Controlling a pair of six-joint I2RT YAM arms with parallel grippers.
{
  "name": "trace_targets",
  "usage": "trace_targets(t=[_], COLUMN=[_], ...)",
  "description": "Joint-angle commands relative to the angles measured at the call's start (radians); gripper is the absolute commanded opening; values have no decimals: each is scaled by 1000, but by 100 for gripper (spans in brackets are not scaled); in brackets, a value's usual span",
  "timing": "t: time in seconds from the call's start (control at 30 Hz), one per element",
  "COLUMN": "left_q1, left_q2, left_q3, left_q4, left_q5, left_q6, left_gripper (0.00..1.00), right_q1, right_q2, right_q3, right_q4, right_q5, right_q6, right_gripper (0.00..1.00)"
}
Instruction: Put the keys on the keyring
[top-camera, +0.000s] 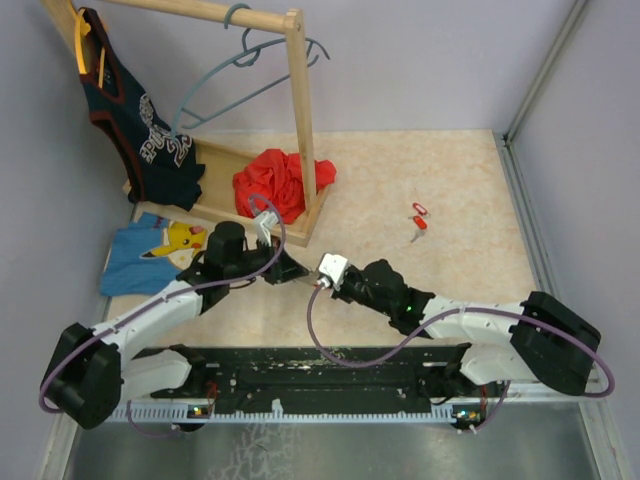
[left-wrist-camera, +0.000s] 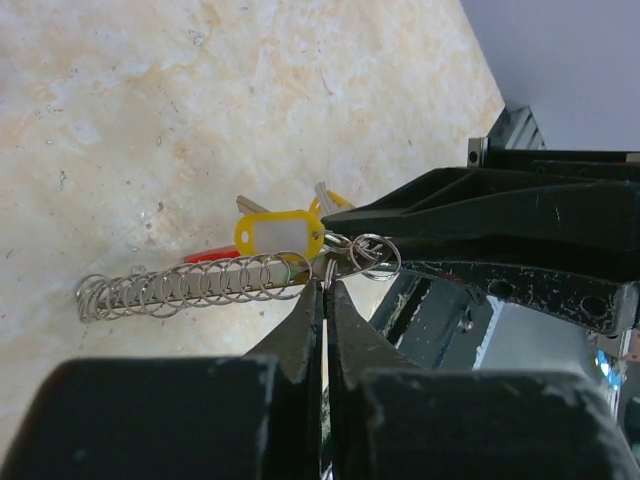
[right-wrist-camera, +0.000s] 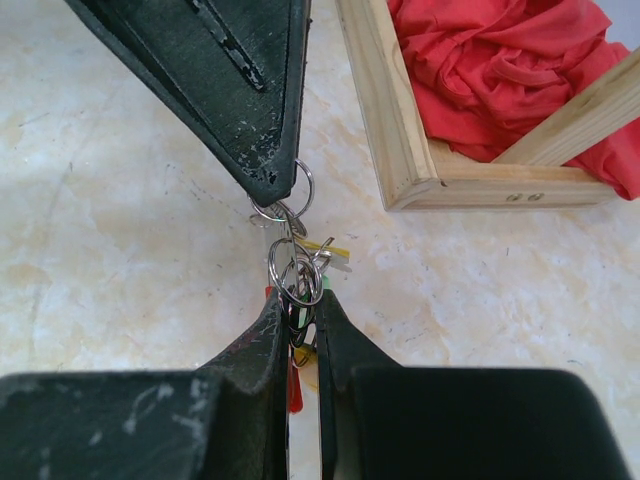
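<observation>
My left gripper (left-wrist-camera: 327, 283) is shut on a thin wire end of the keyring (left-wrist-camera: 190, 288). The keyring stretches left over the table with a row of small rings along it. A yellow-tagged key (left-wrist-camera: 280, 232) and a red one (left-wrist-camera: 210, 255) hang beside it. My right gripper (right-wrist-camera: 302, 300) is shut on a bunch of rings and keys (right-wrist-camera: 296, 270) with red, green and yellow heads. In the top view the left gripper (top-camera: 298, 270) and right gripper (top-camera: 312, 272) meet tip to tip. Two red keys (top-camera: 418, 220) lie loose further right.
A wooden clothes rack (top-camera: 300, 100) stands at the back left with a grey-blue hanger (top-camera: 240, 70) and a dark jersey (top-camera: 140, 120). Red cloth (top-camera: 275, 180) lies in its base frame (right-wrist-camera: 390, 130). A blue shirt (top-camera: 160, 245) lies left of the left arm.
</observation>
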Motion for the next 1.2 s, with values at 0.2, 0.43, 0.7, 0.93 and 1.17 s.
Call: trace_targets(t=[0.2,0.43,0.7,0.93,1.17], left_q1=[39,40,40,50,64], left_q2=[67,128,178,100,-128], left_q3=[183,263,308,239,-47], left_q4=[-343,-453,-550,-363,73], left_q5=[126,156,194,115,-53], left_q6=[251,319,360,225,-59], left_gripper=[0,0,0,13,36], right_q1=[4,4,5,5,8], right_q2=[-3,6,10,14,12], right_q3=[111,151,206,229,214], right_q4=[-67,-126,-198,-204,-151], right_q5=[-24,-13,-11,0,51], right_q6=[-158,-227,-288,-199,-50], right_gripper=[5,6,2,0,0])
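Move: Some 3 cm to the right of the left hand, 1 cm nearer the base and 1 cm lower, the keyring is held in the right fingers. Its key tags hang about 4 cm below and 2 cm right of the left hand. The wooden box's near corner stands roughly 8 cm ahead of the left hand, sideways level with it and 9 cm lower. From the right hand, the small ring pinched by the left fingers is about 3 cm left, 1 cm ahead and 1 cm up. Working almost on the spot, the left hand keeps its pinch on the small ring while its fingertips dip and it turns some 15 degrees clockwise; the right hand, still gripping the keyring, dips its tips as well. Then the left fingers open, let go of the ring and back off about 1.5 cm to the left, turning back counter-clockwise, as the right hand eases about 1 cm forward. ##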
